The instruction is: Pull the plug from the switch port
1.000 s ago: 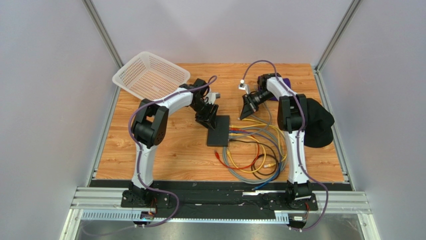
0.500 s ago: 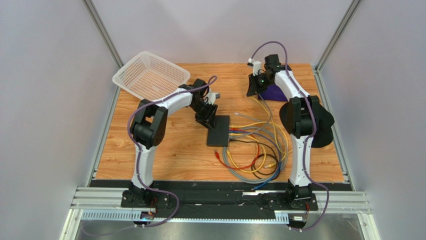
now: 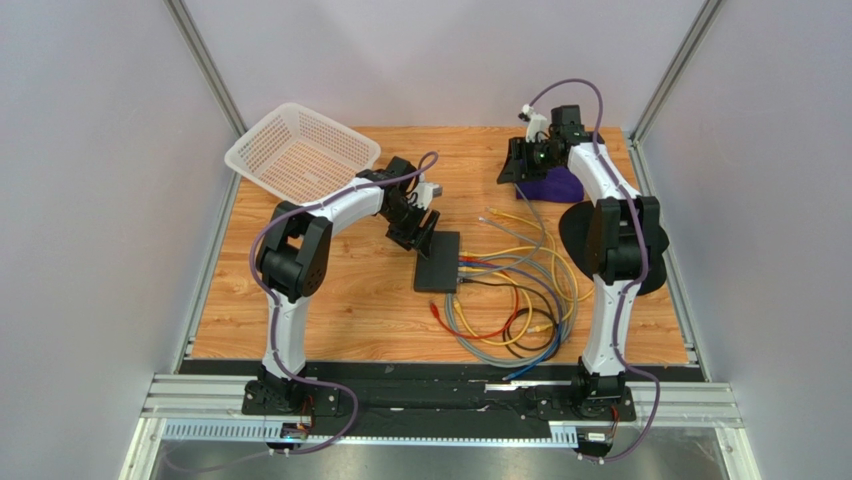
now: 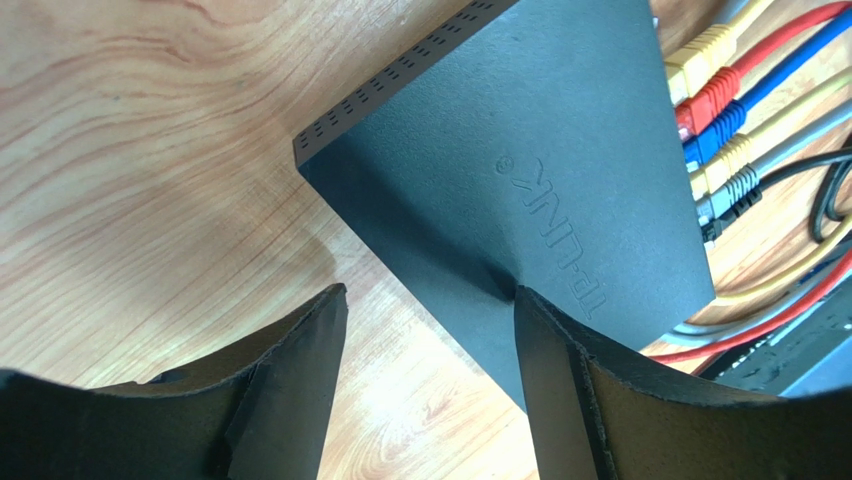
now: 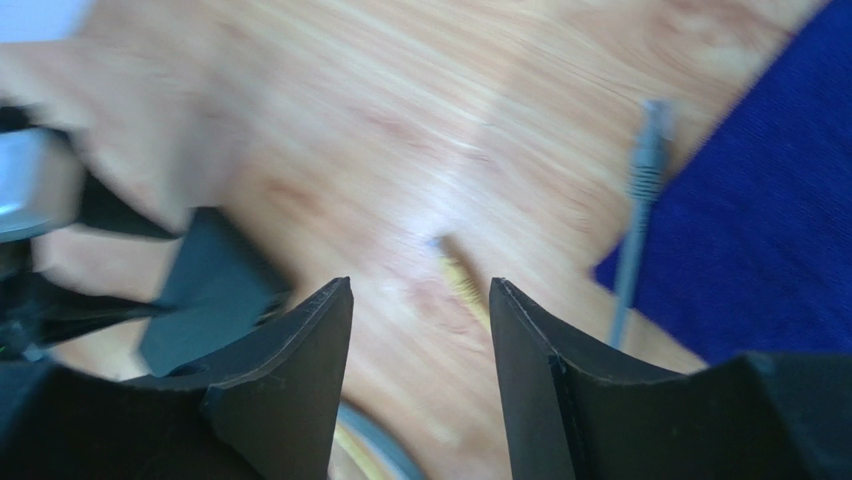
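Observation:
The switch (image 3: 437,262) is a flat black box lying mid-table, and in the left wrist view the switch (image 4: 520,170) fills the upper middle. Several coloured plugs (image 4: 715,120) sit in its sockets on the right edge. My left gripper (image 4: 430,295) is open at the switch's left edge, one fingertip (image 4: 535,310) on its top and the other over bare wood. Far back, my right gripper (image 3: 520,165) is open and holds nothing (image 5: 420,290). A loose grey plug (image 5: 645,165) lies at the edge of a purple cloth (image 5: 760,230). A loose yellow plug (image 5: 460,270) lies nearby.
A white mesh basket (image 3: 300,150) stands tilted at the back left. A tangle of coloured cables (image 3: 515,310) spreads right of the switch. A black cap (image 3: 640,250) lies by the right arm. The purple cloth (image 3: 555,185) sits at the back right.
My right gripper has swung from above the cables to the back right by the purple cloth and opened. The left gripper stays at the switch and has opened wider.

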{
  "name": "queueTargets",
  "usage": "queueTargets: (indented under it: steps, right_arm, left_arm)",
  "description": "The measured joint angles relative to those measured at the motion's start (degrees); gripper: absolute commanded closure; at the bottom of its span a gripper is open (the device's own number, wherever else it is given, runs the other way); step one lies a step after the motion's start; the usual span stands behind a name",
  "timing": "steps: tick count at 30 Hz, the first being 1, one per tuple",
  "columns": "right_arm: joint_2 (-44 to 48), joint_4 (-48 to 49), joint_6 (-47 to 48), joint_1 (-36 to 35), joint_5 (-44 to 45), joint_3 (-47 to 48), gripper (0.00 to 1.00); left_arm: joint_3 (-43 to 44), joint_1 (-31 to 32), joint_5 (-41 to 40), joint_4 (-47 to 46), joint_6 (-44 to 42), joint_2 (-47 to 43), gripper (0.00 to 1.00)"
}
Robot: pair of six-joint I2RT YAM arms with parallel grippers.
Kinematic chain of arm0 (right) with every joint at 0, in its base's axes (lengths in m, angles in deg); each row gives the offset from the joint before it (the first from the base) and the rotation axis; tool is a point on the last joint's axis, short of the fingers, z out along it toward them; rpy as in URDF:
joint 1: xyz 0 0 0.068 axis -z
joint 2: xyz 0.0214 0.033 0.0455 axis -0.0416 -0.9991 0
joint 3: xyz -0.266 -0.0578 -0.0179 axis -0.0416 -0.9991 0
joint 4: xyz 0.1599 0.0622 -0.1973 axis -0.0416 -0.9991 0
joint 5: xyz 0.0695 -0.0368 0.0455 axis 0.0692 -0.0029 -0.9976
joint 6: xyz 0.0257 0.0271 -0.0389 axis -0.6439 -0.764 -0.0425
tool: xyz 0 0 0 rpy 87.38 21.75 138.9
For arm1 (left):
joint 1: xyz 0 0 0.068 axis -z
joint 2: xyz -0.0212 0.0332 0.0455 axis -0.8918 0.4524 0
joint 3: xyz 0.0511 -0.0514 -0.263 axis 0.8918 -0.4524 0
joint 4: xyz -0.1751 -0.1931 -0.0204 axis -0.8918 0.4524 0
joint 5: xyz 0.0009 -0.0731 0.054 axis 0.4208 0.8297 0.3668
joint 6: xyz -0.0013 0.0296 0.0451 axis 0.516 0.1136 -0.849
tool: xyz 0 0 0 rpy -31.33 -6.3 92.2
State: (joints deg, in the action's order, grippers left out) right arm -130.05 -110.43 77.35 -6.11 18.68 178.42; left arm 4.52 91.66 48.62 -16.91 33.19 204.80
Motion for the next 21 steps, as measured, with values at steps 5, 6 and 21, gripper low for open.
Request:
queueTargets:
  steps: [5, 6, 21]
  right_arm:
    - [11.1, 1.6, 1.4, -1.0, -11.4, -5.3, 0.56]
    - [13.7, 1.4, 2.8, -1.8, -13.4, -6.8, 0.58]
    - [7.5, -19.0, 30.0, -12.6, -18.6, -12.7, 0.74]
  left_arm:
    - [0.0, 0.2, -1.0, -0.3, -0.5, -1.8, 0.27]
    - [0.0, 0.2, -1.1, -0.3, -0.5, -2.3, 0.27]
    - [0.5, -1.6, 5.5, -0.7, 0.9, 0.8, 0.28]
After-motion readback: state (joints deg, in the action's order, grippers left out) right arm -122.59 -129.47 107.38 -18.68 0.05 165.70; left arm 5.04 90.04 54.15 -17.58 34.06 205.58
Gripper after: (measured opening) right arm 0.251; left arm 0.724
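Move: The yellow plug at the far end of the switch's port row is some 16 cm back from the right hand, 12 cm to its left and 9 cm lower. From the right hand the switch lies about 18 cm back and 19 cm left, the loose yellow plug 4 cm back and 5 cm left, the purple cloth 5 cm ahead and 10 cm right, all some 9 to 10 cm below. From the left hand, the switch is 3 cm back, 5 cm right and 3 cm down, that seated yellow plug 1 cm back and 12 cm right. Back and to its left the empty right hand sweeps fast, some 20 cm in all, from beside the purple cloth to above the plug row, arcing up about 11 cm and sinking again. The wrist turns roughly 40 degrees counter-clockwise and the fingers narrow to a small gap. The open left hand lifts 2 cm at the switch's left edge, then sinks most of the way back. ##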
